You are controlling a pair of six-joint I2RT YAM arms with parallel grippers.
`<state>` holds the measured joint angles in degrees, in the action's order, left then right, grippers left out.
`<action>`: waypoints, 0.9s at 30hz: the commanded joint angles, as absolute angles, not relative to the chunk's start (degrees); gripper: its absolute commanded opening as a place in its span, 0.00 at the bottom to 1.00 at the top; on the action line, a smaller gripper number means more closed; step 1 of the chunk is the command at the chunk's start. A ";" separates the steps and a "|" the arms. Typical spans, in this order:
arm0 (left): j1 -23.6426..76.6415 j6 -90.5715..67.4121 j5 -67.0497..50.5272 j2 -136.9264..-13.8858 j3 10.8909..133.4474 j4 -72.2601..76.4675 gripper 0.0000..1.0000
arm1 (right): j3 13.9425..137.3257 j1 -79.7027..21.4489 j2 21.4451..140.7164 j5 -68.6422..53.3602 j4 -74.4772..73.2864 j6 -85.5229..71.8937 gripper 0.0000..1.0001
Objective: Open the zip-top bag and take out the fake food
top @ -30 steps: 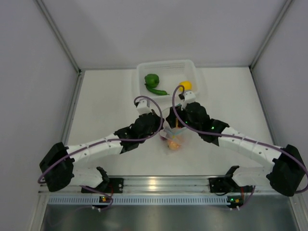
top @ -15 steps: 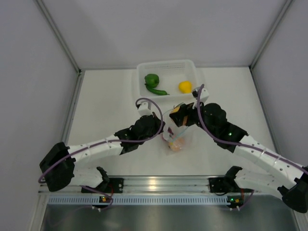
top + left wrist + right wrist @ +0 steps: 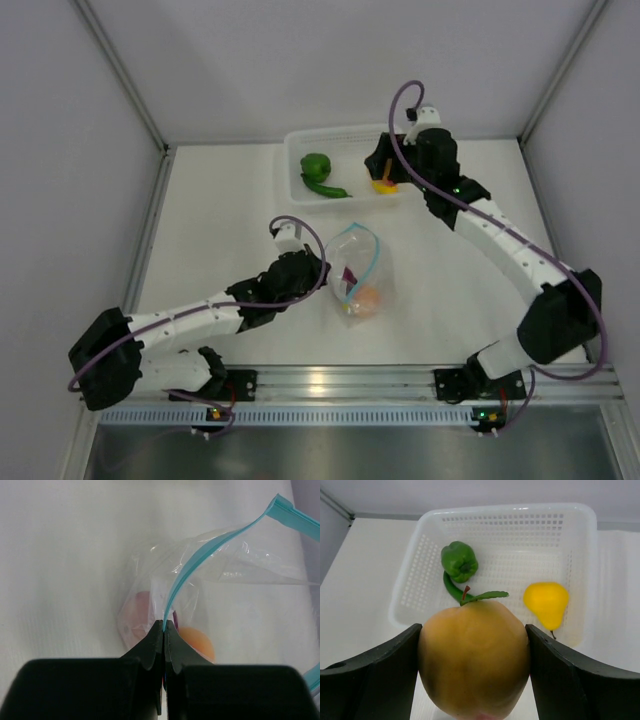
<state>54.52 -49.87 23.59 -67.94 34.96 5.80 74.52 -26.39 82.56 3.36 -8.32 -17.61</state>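
Observation:
The zip-top bag [image 3: 358, 262] lies open in the middle of the table, its light blue zip strip [image 3: 200, 560] curving up. My left gripper [image 3: 322, 268] [image 3: 164, 625] is shut on that strip at the bag's left edge. Inside the bag lie a peach-orange fruit [image 3: 367, 298] [image 3: 197, 642] and a purple piece [image 3: 349, 275]. My right gripper [image 3: 385, 172] [image 3: 474, 630] hangs above the white basket's near right side, shut on a peach-orange fruit [image 3: 474, 665] with a green leaf. A green pepper [image 3: 459, 561], a green chili [image 3: 451, 587] and a yellow piece [image 3: 546, 600] lie in the basket.
The white mesh basket [image 3: 345, 131] [image 3: 510, 507] stands at the back middle of the table, against the rear wall. Grey side walls close in the table left and right. A metal rail [image 3: 320, 380] runs along the near edge between the arm bases.
My right arm has lifted the peach-orange fruit out of the bag and carried it back to above the basket. The left gripper has kept its pinch on the zip strip, shifting slightly left.

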 commanded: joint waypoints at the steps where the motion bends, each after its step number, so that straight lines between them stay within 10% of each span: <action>1: 54.32 -50.62 23.56 -64.61 33.75 7.47 0.00 | 84.88 -25.49 94.08 6.14 -11.85 -13.98 0.47; 10: 54.14 -49.48 21.71 -60.91 33.93 7.47 0.00 | 106.68 -24.87 117.92 7.20 -14.76 -8.44 0.55; 13: 54.14 -49.04 21.27 -60.12 33.93 7.21 0.00 | 111.44 -24.87 122.15 7.64 -16.26 -7.65 0.68; 15: 54.14 -48.78 21.36 -59.68 33.75 6.86 0.00 | 114.42 -24.79 123.39 7.65 -18.18 -7.03 0.99; 27: 54.14 -48.87 18.81 -58.71 35.59 6.33 0.00 | 104.78 -24.44 105.14 0.48 -19.25 -9.05 0.99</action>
<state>54.41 -49.34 20.10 -59.99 33.95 5.28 107.31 -25.26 117.60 7.16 -19.99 -7.66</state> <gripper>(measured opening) 0.023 0.993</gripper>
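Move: The peach is already in the right fingers, bound for bare floor in the white basket some 19 cm ahead, 7 cm left and 23 cm below. From this hand the pear lies about 17 cm ahead and 4 cm right, the chili 18 ahead and 13 left, the green pepper 25 ahead and 16 left, all about as low. From the left hand, holding the bag's rim, that spot is roughly 37 cm ahead, 5 right, 9 below. Forward and down in one quick swoop, the right hand carries the peach about 14 cm out and 13 cm lower over the basket, drifting slightly left while rolling its left side down and tipping its fingers down. Its part-open fingers spread wide and let go of the peach, then it starts back up. The left hand, still pinching the bag's blue zip rim, rises about 4 cm. ##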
